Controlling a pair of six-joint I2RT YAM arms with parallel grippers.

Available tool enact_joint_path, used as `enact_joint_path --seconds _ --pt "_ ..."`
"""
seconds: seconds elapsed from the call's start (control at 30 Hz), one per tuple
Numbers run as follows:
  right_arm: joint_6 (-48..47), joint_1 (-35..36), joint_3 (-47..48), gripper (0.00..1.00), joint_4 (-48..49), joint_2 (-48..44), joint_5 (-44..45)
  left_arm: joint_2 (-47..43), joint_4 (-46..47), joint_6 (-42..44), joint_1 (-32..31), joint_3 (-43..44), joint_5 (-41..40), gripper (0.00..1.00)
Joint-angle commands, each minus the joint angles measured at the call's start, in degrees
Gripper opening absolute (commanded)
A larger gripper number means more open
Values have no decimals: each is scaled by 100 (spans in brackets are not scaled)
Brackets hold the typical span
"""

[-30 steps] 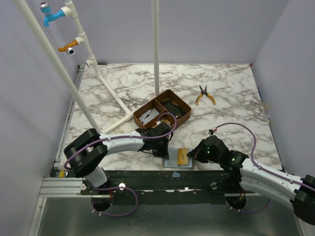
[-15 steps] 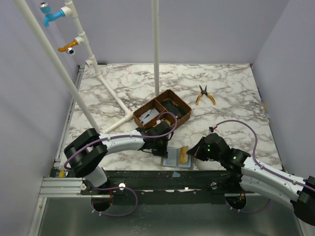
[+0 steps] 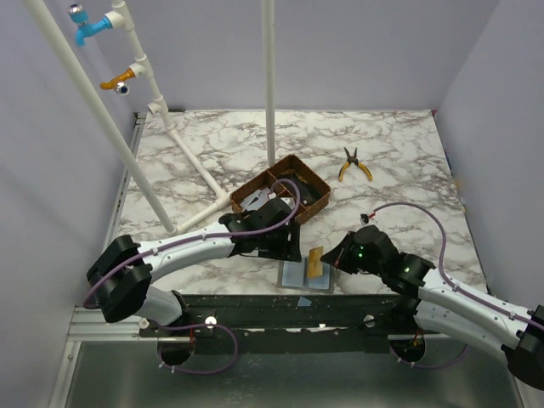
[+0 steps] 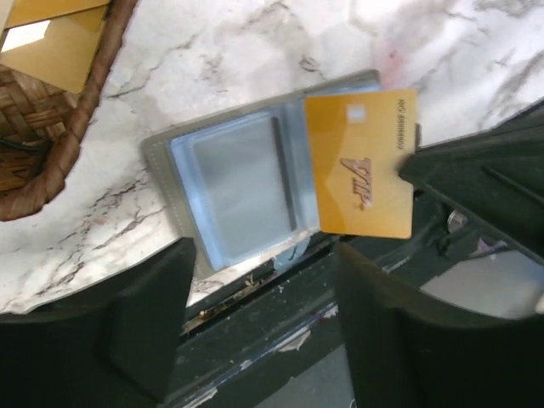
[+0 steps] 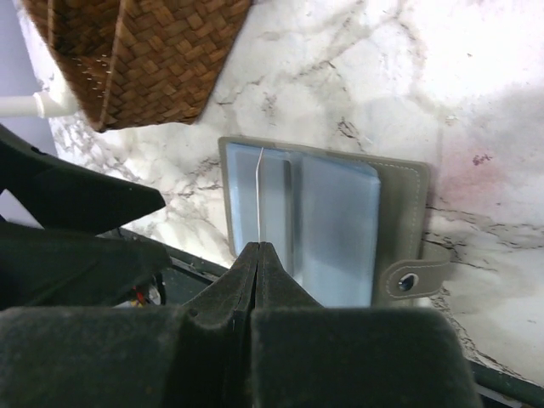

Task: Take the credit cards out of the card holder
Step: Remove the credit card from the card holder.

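The card holder (image 3: pixel 302 276) lies open at the table's near edge, pale blue-grey inside (image 4: pixel 242 183). A gold credit card (image 4: pixel 361 161) stands tilted over its right half, pinched by one edge in my shut right gripper (image 3: pixel 330 259). In the right wrist view the card shows edge-on as a thin line (image 5: pixel 257 191) above the closed jaws (image 5: pixel 258 248), with the card holder (image 5: pixel 336 225) beneath. My left gripper (image 4: pixel 263 340) hovers open above the holder's near left side, with nothing between its fingers (image 4: pixel 149 323).
A brown woven tray (image 3: pixel 308 189) sits just behind the holder, with gold cards (image 4: pixel 51 42) in one compartment. Yellow-handled pliers (image 3: pixel 354 166) lie further back right. White pipes (image 3: pixel 200 174) cross the left side, and a white pole (image 3: pixel 269 85) stands behind the tray.
My left gripper has opened, let go of the holder and lifted back toward the tray. The right gripper has raised the gold card slightly, still shut on it.
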Motion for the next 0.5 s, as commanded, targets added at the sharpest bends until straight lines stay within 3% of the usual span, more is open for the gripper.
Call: enact_joint_path --seconds 0.0,0.13,0.47 --pt "-86 -29 342 1 -151 -28 51 -328 360 42 84 -3 585 74" --pt "-115 -29 593 1 -213 -36 21 -572 860 -139 319 -217 1224 82" --pt "-112 -29 1145 1 -190 -155 -162 -1131 2620 -993 893 -1072 2542 82"
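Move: The gold credit card, already pinched by its side edge in the shut right fingers, hangs over the open card holder, its middle some 3 cm left of the right hand point and about 1 cm below it. From the half-open left gripper the card is about 6 cm right, 1 cm back and 2 cm lower. The holder's middle is roughly 5 cm right, 3 cm back and 7 cm below the left hand, the basket about 19 cm ahead and 2 cm left. Still pinching the card by its edge, the right hand lifts it about 6.5 cm off the holder, drifting forward and left towards the left gripper. The left hand rises alongside, about 6 cm, edging slightly right; it spreads its fingers wider and swings them some 20 degrees, from pointing steeply down round towards the card on its right, without closing on it. ##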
